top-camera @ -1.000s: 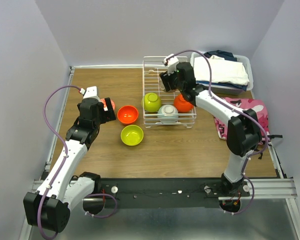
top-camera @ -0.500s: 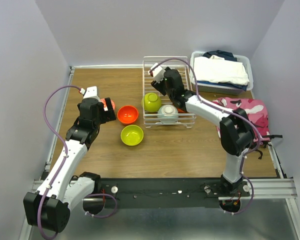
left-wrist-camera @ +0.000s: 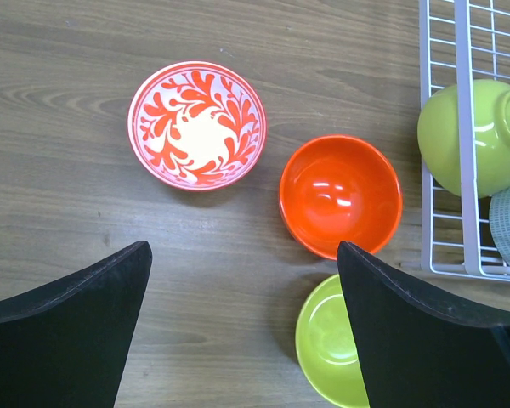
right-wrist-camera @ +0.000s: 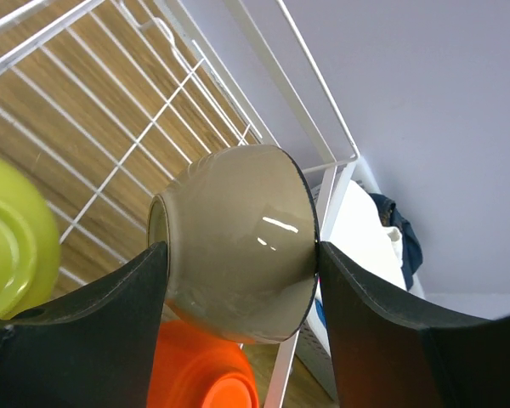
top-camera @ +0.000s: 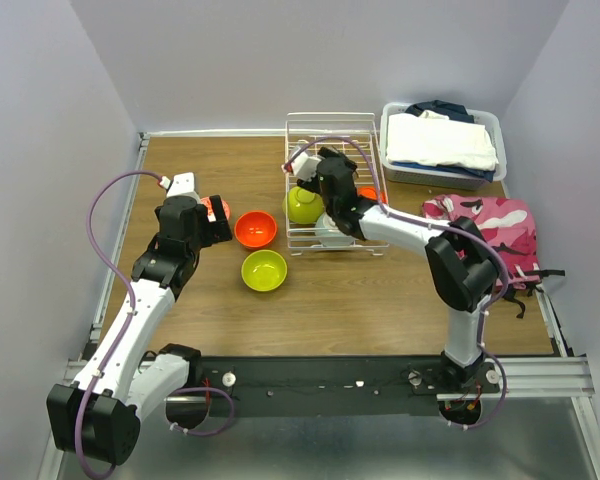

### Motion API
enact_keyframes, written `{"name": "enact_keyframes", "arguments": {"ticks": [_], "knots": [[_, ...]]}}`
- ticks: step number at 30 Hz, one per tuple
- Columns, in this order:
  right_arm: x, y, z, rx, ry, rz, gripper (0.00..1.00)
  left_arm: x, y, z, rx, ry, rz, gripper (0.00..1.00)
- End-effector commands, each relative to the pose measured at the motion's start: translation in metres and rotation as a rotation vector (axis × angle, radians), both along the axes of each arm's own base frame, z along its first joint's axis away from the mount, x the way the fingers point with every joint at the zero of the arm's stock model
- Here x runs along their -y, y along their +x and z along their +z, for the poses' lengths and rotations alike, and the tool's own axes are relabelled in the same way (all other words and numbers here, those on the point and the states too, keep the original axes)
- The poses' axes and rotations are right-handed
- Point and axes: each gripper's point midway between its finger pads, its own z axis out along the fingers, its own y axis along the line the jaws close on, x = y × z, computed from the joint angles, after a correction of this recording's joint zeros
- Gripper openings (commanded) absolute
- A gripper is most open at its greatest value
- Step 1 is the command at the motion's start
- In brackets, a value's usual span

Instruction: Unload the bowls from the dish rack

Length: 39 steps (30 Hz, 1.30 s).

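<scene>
My right gripper [right-wrist-camera: 238,255] is shut on the taupe bowl [right-wrist-camera: 238,242], which lies on its side between the fingers above the white wire dish rack [right-wrist-camera: 195,93]. From above, this gripper [top-camera: 315,178] hangs over the rack's [top-camera: 335,130] left half. Inside the rack sit a lime-green bowl [top-camera: 302,205], a pale blue bowl [top-camera: 332,230] and an orange bowl [top-camera: 368,193] partly hidden by the arm. On the table left of the rack lie a white-and-red patterned bowl [left-wrist-camera: 197,126], an orange bowl [left-wrist-camera: 340,195] and a lime-green bowl [left-wrist-camera: 331,353]. My left gripper [left-wrist-camera: 242,251] hovers open above them, holding nothing.
A grey bin of folded clothes [top-camera: 442,145] stands right of the rack. A pink patterned cloth bag [top-camera: 485,225] lies at the table's right edge. Bare wood [top-camera: 210,165] stretches behind the left gripper and in front of the bowls.
My right arm has turned its gripper above the rack, turning the taupe bowl nearly in place. The left arm has not moved.
</scene>
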Motion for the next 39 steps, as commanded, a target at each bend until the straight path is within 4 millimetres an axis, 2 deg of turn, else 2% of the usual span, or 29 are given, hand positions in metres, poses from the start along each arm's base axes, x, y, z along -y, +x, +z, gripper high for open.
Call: {"name": "enact_keyframes", "arguments": {"ticks": [1, 3, 5, 7, 8, 11, 12, 15, 16, 18, 19, 20, 21, 26, 31, 39], "knots": [[-0.007, -0.019, 0.046, 0.18, -0.056, -0.01, 0.16, 0.013, 0.004, 0.009, 0.01, -0.051, -0.045, 0.99], [-0.011, -0.03, 0.056, 0.22, -0.074, -0.009, 0.17, 0.015, 0.006, 0.01, 0.009, -0.068, -0.051, 0.99], [-0.018, -0.044, 0.055, 0.235, -0.091, 0.011, 0.17, 0.013, 0.01, 0.013, 0.01, -0.087, -0.042, 0.99], [-0.019, -0.055, 0.063, 0.26, -0.122, 0.012, 0.17, 0.014, 0.014, 0.018, 0.014, -0.112, -0.042, 0.99], [-0.024, -0.064, 0.059, 0.268, -0.133, 0.027, 0.17, 0.015, 0.015, 0.02, 0.01, -0.12, -0.047, 0.99], [-0.028, -0.082, 0.071, 0.316, -0.158, 0.036, 0.17, 0.017, 0.02, 0.03, 0.002, -0.142, -0.055, 0.99], [-0.027, -0.087, 0.065, 0.314, -0.189, 0.037, 0.17, 0.018, 0.021, 0.032, -0.001, -0.144, -0.055, 0.99], [-0.032, -0.104, 0.068, 0.333, -0.208, 0.055, 0.17, 0.017, 0.028, 0.045, 0.0, -0.146, -0.048, 0.99], [-0.032, -0.109, 0.061, 0.326, -0.229, 0.063, 0.18, 0.018, 0.033, 0.053, 0.008, -0.149, -0.05, 0.99], [-0.037, -0.12, 0.055, 0.333, -0.252, 0.077, 0.18, 0.021, 0.034, 0.058, -0.007, -0.156, -0.065, 0.99], [-0.034, -0.125, 0.044, 0.325, -0.279, 0.082, 0.19, 0.024, 0.038, 0.056, -0.025, -0.162, -0.075, 0.99], [-0.037, -0.13, 0.046, 0.347, -0.265, 0.087, 0.19, 0.025, 0.041, 0.066, -0.017, -0.166, -0.074, 0.99], [-0.036, -0.132, 0.041, 0.351, -0.295, 0.081, 0.2, 0.033, 0.041, 0.068, -0.029, -0.19, -0.113, 0.99], [-0.034, -0.147, 0.029, 0.38, -0.328, 0.067, 0.2, 0.051, 0.049, 0.076, -0.08, -0.261, -0.164, 0.99], [-0.037, -0.153, 0.016, 0.369, -0.351, 0.078, 0.2, 0.069, 0.05, 0.075, -0.127, -0.321, -0.221, 0.99], [-0.041, -0.163, 0.013, 0.42, -0.388, 0.069, 0.2, 0.108, 0.048, 0.073, -0.205, -0.381, -0.35, 0.99]]}}
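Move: The grey bowl, already held on its side by the right gripper, is about 18 cm ahead and 30 cm right of the left gripper, at about its height. The right gripper has the left one some 18 cm back and 30 cm left. About 11 cm below the right hand stand the rack's green bowl (7 cm back, 9 cm left), its red bowl (7 cm back, 6 cm right) and, a little lower, the blue-white bowl (11 cm back, 2 cm left). Keeping its pinch on the grey bowl, the right hand draws it about 15 cm back over the racked bowls towards the rack's near end, drifting a little left; it tips its fingers up some 20 degrees, rolls its right side up as much, then eases off. The left hand, fingers open and empty, rises and goes forward, then swings about 8 cm right towards the held bowl, rolling its right side up. ##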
